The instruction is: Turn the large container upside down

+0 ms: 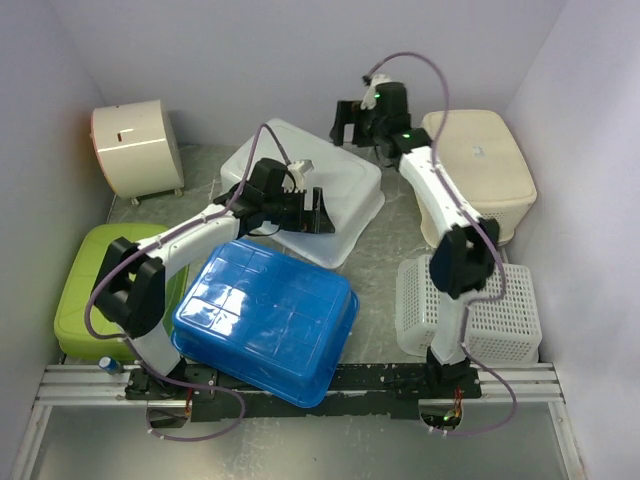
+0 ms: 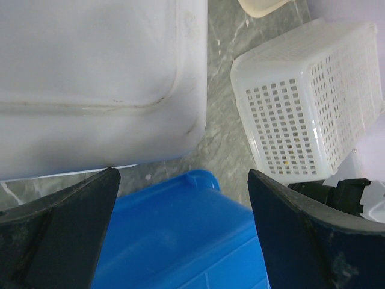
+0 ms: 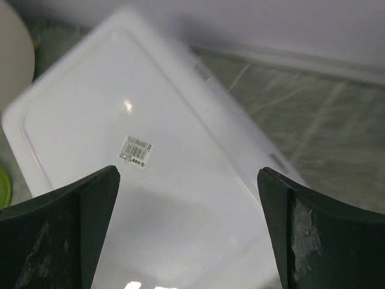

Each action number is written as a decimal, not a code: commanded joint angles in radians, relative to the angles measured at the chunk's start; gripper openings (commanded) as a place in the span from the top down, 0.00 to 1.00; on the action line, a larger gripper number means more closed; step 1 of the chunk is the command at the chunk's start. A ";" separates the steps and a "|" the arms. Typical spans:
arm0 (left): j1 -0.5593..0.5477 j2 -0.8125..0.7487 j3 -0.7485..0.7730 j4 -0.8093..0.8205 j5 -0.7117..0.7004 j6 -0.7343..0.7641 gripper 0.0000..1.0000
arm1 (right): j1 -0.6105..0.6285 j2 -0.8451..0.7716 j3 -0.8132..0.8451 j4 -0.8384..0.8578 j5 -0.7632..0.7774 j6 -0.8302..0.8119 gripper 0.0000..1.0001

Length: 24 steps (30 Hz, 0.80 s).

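The large container (image 1: 345, 180) is a white translucent tub at the back middle, lying bottom up with a barcode label on its base (image 3: 136, 149). My left gripper (image 1: 318, 212) hovers open over its near edge; in the left wrist view the tub (image 2: 90, 78) fills the upper left, and nothing sits between the fingers (image 2: 183, 177). At the tub's far corner my right gripper (image 1: 345, 125) also stands open. Its wrist view looks down on the tub's base (image 3: 168, 198), and its jaws (image 3: 187, 174) are empty.
A blue tub (image 1: 265, 315) lies bottom up just in front, its corner (image 2: 180, 241) close to the white one. A white mesh basket (image 1: 500, 310) and a beige tub (image 1: 480, 160) stand at right. A green tub (image 1: 85, 290) and a round beige bin (image 1: 135, 150) are at left.
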 commanded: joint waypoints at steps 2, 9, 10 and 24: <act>-0.003 0.075 0.095 0.085 0.017 0.027 0.01 | -0.027 -0.340 -0.172 0.122 0.264 0.008 0.00; -0.004 0.168 0.294 -0.006 0.003 0.087 0.01 | -0.032 -0.684 -0.533 0.095 0.250 0.036 0.00; -0.004 0.149 0.309 -0.029 0.000 0.093 0.01 | -0.033 -0.732 -0.580 0.083 0.227 0.042 0.00; -0.006 -0.515 -0.022 -0.505 -0.329 -0.015 0.01 | 0.233 -1.116 -1.089 0.041 -0.148 0.113 0.00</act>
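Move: The large container lies upside down against my left hand, its middle about 8 cm ahead, 4 cm left and 6 cm lower. The blue tub's middle is some 22 cm back and 11 cm left of that hand. From my right hand the container's middle is about 11 cm back, 10 cm left and 14 cm lower; the cream box is some 29 cm right and 8 cm back, and the perforated basket 26 cm right and 40 cm back. With open fingers I push my left hand about 5 cm forward and 3 cm right against the near side of the large container, then lift it off, up some 12 cm and back to the left, tipping the fingers up. My right hand, already clear, arcs up some 16 cm and right, then sinks as it sweeps about 28 cm back past the container's right side, its fingers still open. ##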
